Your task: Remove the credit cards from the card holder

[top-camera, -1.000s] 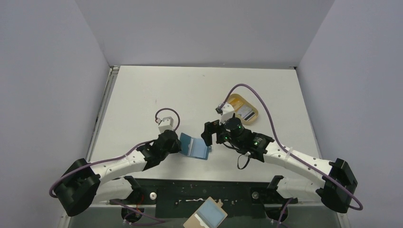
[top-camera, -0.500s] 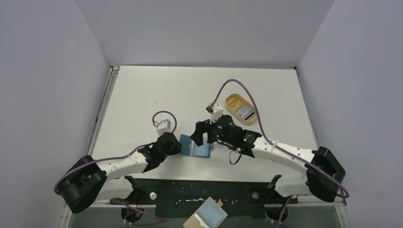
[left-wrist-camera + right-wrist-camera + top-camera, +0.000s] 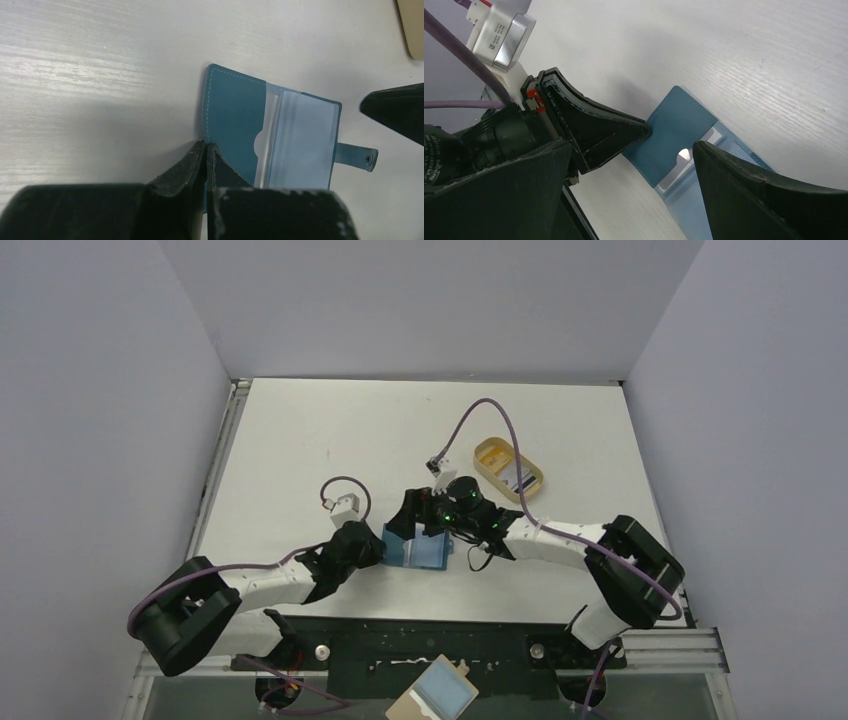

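Observation:
The teal card holder (image 3: 418,552) lies open on the white table between both arms. Its darker flap (image 3: 232,115) is on the left, the light-blue pockets (image 3: 302,142) on the right, and the snap tab (image 3: 357,156) sticks out sideways. A pale credit card (image 3: 260,149) shows through the pocket's notch. My left gripper (image 3: 205,146) is shut on the flap's left edge. My right gripper (image 3: 633,145) hovers open over the card holder (image 3: 679,127), one finger on each side. Another credit card (image 3: 518,480) with a dark stripe lies in the tan tray.
The tan oval tray (image 3: 492,452) sits at the back right, behind the right arm, with purple cable looping over it. A tan board with a light-blue rectangle (image 3: 437,695) lies below the table's front rail. Grey walls close in three sides.
The right arm moved a little left from the card holder's right side, its open jaws now over it. The left gripper stayed shut at the flap's edge, shifting only slightly.

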Robot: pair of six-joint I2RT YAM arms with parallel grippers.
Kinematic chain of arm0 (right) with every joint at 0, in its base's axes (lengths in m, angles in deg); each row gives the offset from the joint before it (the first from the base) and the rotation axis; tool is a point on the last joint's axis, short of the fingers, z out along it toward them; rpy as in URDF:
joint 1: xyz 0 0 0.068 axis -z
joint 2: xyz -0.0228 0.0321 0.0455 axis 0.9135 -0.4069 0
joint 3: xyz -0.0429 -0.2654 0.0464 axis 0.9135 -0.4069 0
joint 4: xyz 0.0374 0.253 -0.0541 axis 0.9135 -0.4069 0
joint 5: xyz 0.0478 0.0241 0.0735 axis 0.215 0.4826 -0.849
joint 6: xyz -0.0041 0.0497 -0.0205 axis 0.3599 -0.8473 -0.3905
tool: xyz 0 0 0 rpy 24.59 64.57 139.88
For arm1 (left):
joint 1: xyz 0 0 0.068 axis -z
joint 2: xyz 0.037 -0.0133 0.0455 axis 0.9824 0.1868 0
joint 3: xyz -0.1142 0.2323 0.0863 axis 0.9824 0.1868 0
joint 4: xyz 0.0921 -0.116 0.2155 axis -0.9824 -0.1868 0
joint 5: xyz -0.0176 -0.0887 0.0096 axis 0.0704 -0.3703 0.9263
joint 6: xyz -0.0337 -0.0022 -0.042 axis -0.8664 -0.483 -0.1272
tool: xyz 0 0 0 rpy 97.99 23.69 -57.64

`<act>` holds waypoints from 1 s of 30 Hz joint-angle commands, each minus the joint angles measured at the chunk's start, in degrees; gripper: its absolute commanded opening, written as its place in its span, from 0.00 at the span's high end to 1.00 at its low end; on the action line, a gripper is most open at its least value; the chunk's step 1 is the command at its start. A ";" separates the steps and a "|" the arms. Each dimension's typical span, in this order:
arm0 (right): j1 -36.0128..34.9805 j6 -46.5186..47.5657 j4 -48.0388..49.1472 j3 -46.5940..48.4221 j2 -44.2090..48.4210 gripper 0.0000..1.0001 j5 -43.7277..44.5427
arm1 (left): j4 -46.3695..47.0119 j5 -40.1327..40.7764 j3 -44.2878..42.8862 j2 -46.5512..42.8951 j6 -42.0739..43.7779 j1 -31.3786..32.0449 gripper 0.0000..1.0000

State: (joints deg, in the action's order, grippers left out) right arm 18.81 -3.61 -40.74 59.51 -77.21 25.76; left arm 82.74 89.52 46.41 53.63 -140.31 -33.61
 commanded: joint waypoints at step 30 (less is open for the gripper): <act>3.67 -11.79 32.94 -13.55 -15.60 0.02 -3.28 | 0.66 -0.10 0.10 0.13 0.08 -1.59 1.00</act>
State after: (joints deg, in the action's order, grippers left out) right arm 22.11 -19.15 0.76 46.77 -95.88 18.16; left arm 85.91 88.03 46.94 55.05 -140.99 -34.74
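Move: Almost straight below the right hand, roughly 10 cm down, lies the card edge at the thumb notch beside the open card holder's spine. The clear pocket's middle is about 4 cm right of that edge and the snap strap some 8 cm right of it. The tan tray sits about 18 cm ahead and 20 cm right of the right hand. From the left hand, which already holds the flap's left edge, the card edge is about 6 cm right and 1 cm lower. Sinking about 6 cm towards the card edge, the right hand brings its wide-open fingers down over the holder's spine, then stays at that height. Its forward finger dips some 10 degrees while the fingers flatten by about 15; that finger comes close to the ridge beside the clear pocket, contact not certain. The left fingers stay shut on the flap's edge. ##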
